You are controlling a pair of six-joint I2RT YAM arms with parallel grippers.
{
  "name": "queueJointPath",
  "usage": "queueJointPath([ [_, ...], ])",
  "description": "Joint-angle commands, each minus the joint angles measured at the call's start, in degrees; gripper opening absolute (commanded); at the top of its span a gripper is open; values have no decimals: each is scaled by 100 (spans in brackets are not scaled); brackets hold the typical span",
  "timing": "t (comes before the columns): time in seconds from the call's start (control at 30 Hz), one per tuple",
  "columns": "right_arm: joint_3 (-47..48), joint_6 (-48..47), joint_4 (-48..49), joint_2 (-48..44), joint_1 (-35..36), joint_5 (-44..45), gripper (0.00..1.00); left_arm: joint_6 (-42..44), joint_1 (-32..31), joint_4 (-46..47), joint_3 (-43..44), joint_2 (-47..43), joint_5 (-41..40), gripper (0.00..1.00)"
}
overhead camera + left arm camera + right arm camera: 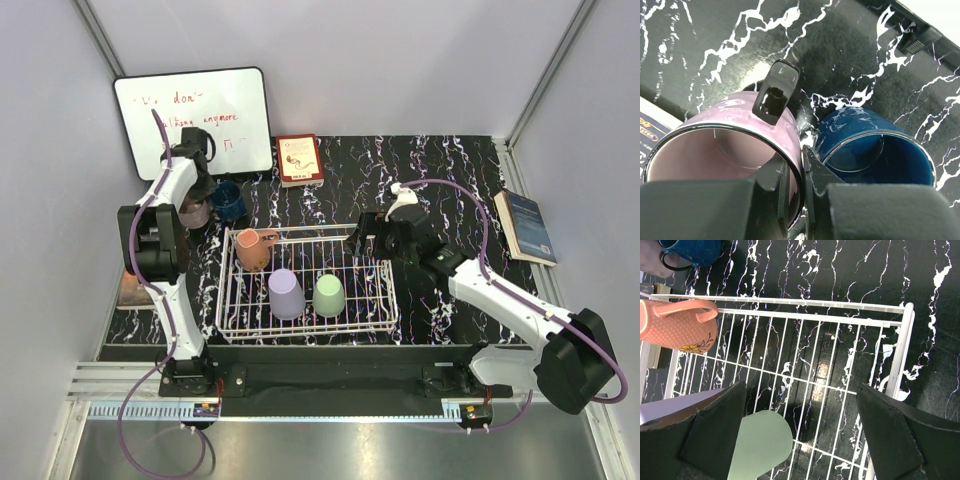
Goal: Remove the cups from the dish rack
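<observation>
The white wire dish rack (372,318) stands mid-table and holds a terracotta cup (254,248) lying at its back left, plus a lavender cup (286,294) and a light green cup (329,295), both upside down. Left of the rack, a pink cup (195,213) stands mouth-up beside a dark blue cup (229,201). My left gripper (802,170) is shut on the wall of the pink cup (725,145), touching the dark blue cup (875,150). My right gripper (801,390) hangs open over the rack (900,355), right of the green cup (760,445); the terracotta cup (680,325) is farther left.
A whiteboard (195,120) leans at the back left, with a red-edged book (300,160) beside it. A dark book (527,227) lies at the right table edge. Another book (133,290) sits by the left arm. Grey walls enclose the table.
</observation>
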Motion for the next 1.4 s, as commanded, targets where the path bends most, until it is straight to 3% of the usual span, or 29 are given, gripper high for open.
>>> queueJointPath([
  [0.0, 108, 47, -100, 64, -3, 5, 98, 51, 31, 419, 73, -36, 220, 0],
  [0.67, -50, 170, -118, -120, 5, -48, 98, 7, 110, 419, -6, 141, 335, 0],
  [0.8, -33, 171, -127, -111, -3, -65, 98, 16, 119, 402, 3, 26, 282, 21],
  [1.1, -50, 241, -118, -67, 5, -118, 98, -19, 110, 402, -137, -325, 203, 48],
  [1.13, -59, 241, -118, -94, 5, -118, 98, -28, 101, 393, -155, -360, 168, 52],
  [1.17, -68, 241, -127, -120, -3, -118, 98, -72, 110, 384, -190, -404, 124, 62],
  [1.37, -51, 206, -127, -164, 5, -100, 98, -107, 101, 340, -172, -808, -78, 79],
])
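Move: The left gripper already pinches the pink cup by its right-hand wall, so the cup's middle lies about 4 cm left, 2 cm back and 4 cm below; its spot on the counter is just beneath. The blue cup stands close by, some 5 cm right, 2 cm ahead and 5 cm below. The orange cup in the rack is roughly 12 cm right and 12 cm back, about 5 cm lower. From the right hand, the pink cup is some 40 cm left, 15 cm ahead and 12 cm below. Lower the left gripper about 2.5 cm, still pinching the pink cup's wall, to set it on the counter beside the blue cup. Hold briefly at the bottom, then spread the fingers to about three-quarters open to let go of the wall, and draw the hand up some 3.5 cm from its lowest point as they open. ##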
